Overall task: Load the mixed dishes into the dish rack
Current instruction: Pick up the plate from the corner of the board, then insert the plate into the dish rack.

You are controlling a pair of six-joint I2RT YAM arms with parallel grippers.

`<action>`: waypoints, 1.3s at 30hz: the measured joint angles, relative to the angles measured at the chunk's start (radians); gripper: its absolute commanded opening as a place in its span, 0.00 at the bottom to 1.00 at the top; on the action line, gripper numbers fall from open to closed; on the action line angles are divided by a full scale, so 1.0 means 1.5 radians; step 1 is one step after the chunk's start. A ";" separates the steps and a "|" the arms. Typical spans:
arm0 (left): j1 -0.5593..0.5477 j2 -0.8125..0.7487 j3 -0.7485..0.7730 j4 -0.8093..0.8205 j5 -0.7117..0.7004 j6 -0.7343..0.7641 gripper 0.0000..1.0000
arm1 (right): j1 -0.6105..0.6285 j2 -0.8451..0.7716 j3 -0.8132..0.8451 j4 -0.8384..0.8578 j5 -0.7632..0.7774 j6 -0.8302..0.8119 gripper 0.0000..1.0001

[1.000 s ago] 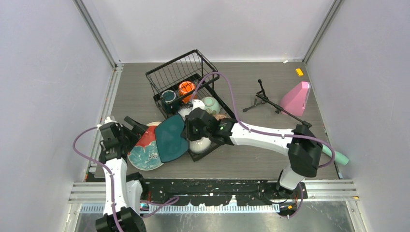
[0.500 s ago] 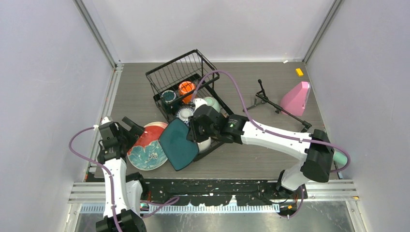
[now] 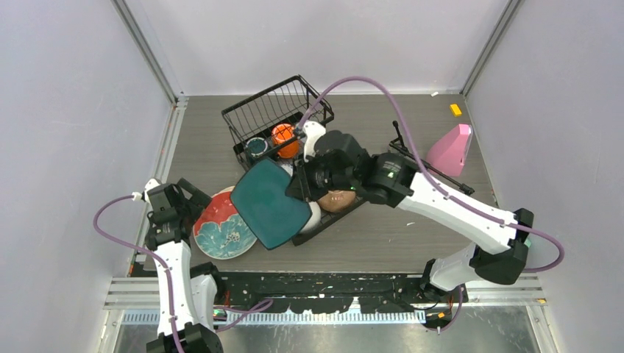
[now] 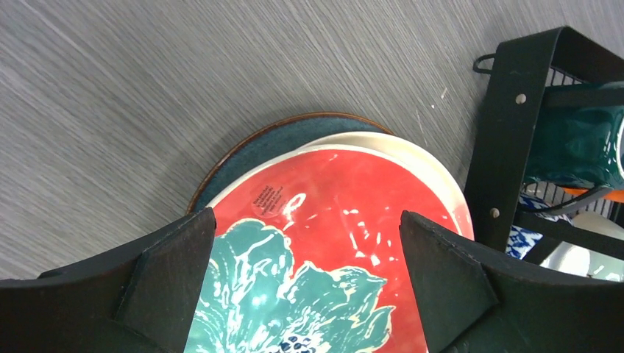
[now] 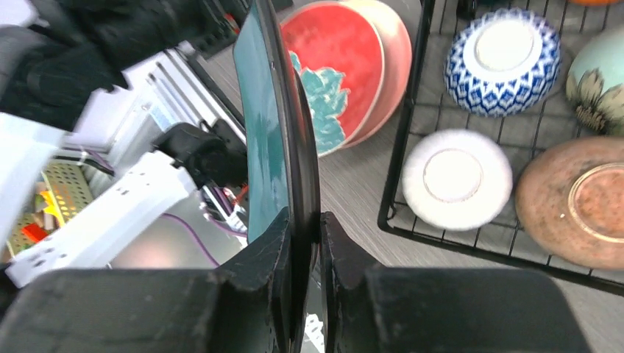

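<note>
My right gripper (image 3: 305, 184) is shut on the rim of a dark teal plate (image 3: 268, 206). It holds the plate tilted in the air over the near left corner of the dish rack (image 3: 272, 92). In the right wrist view the plate (image 5: 283, 110) stands edge-on between the fingers. Blue-patterned (image 5: 502, 60), white (image 5: 456, 179), tan (image 5: 574, 202) and mint (image 5: 600, 77) bowls lie upside down in the rack. A dark green mug (image 3: 256, 146) and an orange mug (image 3: 283, 134) sit in its basket. My left gripper (image 4: 307, 215) hangs open over a red flowered plate (image 4: 346, 220), which lies on top of a stack.
Under the red plate lie a pale pink plate (image 4: 412, 158) and a dark one with a brown rim (image 4: 257, 151), left of the rack. A black tripod (image 3: 401, 151), a pink wedge (image 3: 450, 149) and a small yellow block (image 3: 455, 110) stand at the back right.
My right arm has carried the teal plate up, from the stack toward the rack. The left gripper has drawn back a little to the left, open.
</note>
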 measured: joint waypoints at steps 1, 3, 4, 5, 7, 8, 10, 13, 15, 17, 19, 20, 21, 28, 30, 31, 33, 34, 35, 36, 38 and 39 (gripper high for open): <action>0.000 0.000 0.002 -0.002 -0.007 0.000 1.00 | 0.000 -0.003 0.020 -0.008 0.000 -0.006 0.00; 0.000 0.000 0.002 -0.004 -0.019 0.001 1.00 | 0.000 -0.004 0.072 -0.030 0.004 -0.021 0.00; 0.000 0.000 0.002 -0.008 -0.028 0.000 1.00 | 0.000 -0.004 0.099 -0.040 0.010 -0.031 0.00; 0.000 0.000 0.002 -0.010 -0.034 0.000 1.00 | 0.000 -0.004 0.125 -0.049 0.020 -0.040 0.00; 0.000 0.000 0.002 -0.017 -0.049 -0.001 1.00 | 0.002 -0.003 0.175 -0.068 0.049 -0.062 0.00; 0.000 0.000 0.002 -0.019 -0.054 -0.002 1.00 | 0.003 0.001 0.204 -0.080 0.068 -0.075 0.00; 0.000 0.000 0.002 -0.022 -0.062 -0.002 1.00 | 0.003 0.017 0.274 -0.105 0.106 -0.100 0.00; 0.000 0.000 0.002 -0.022 -0.068 -0.003 1.00 | 0.003 0.062 0.385 -0.125 0.166 -0.137 0.00; 0.000 0.000 0.002 -0.022 -0.071 -0.003 1.00 | 0.003 0.098 0.448 -0.125 0.214 -0.165 0.00; 0.000 0.000 0.002 -0.022 -0.073 -0.004 1.00 | 0.003 0.129 0.479 -0.113 0.263 -0.193 0.00; 0.000 0.000 0.002 -0.022 -0.075 -0.004 1.00 | 0.002 0.161 0.500 -0.105 0.304 -0.220 0.00; 0.000 0.000 0.002 -0.021 -0.076 -0.005 1.00 | 0.002 0.179 0.508 -0.100 0.325 -0.232 0.00; 0.000 0.000 0.001 -0.021 -0.078 -0.006 1.00 | 0.001 0.201 0.520 -0.096 0.345 -0.246 0.00; 0.000 0.005 -0.005 -0.020 -0.083 -0.009 1.00 | -0.017 0.355 0.586 -0.049 0.416 -0.304 0.00; 0.000 0.006 -0.007 -0.021 -0.083 -0.009 1.00 | -0.022 0.379 0.602 -0.019 0.420 -0.312 0.00; 0.000 0.006 -0.007 -0.021 -0.083 -0.009 1.00 | -0.025 0.385 0.604 -0.009 0.423 -0.317 0.00; 0.000 0.007 -0.007 -0.020 -0.084 -0.009 1.00 | -0.028 0.387 0.605 -0.002 0.426 -0.324 0.00; 0.000 0.008 -0.007 -0.020 -0.084 -0.009 1.00 | -0.030 0.387 0.604 0.003 0.426 -0.327 0.00; 0.000 0.008 -0.008 -0.020 -0.084 -0.009 1.00 | -0.030 0.387 0.603 0.009 0.428 -0.331 0.00; 0.000 0.009 -0.008 -0.019 -0.084 -0.009 1.00 | -0.030 0.387 0.599 0.020 0.430 -0.334 0.00; 0.000 0.010 -0.008 -0.019 -0.084 -0.009 1.00 | -0.030 0.387 0.589 0.036 0.431 -0.338 0.00; 0.000 0.011 -0.008 -0.018 -0.084 -0.009 1.00 | -0.032 0.388 0.585 0.040 0.429 -0.339 0.00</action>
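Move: The teal plate is already pinched in the right hand. The rack's upper basket, where it is being taken, lies about 24 cm ahead of that hand, 4 cm left and 8 cm below. Down in the rack, the orange mug is some 23 cm ahead and 4 cm left, the blue-patterned bowl 14 cm ahead and 5 cm left, both about 25 cm below. From the left hand, the red flower plate lies about 4 cm back, 8 cm right and 9 cm below. The teal plate, kept pinched by its edge in the right fingers, rises about 18 cm and is carried some 19 cm forward over the upper basket, drifting right, then left, and sinking about 6 cm late on. The wrist swings up and clockwise, nearly 50 degrees in all. The left hand, open, eases a couple of centimetres left, back and down beside the flower plate. ##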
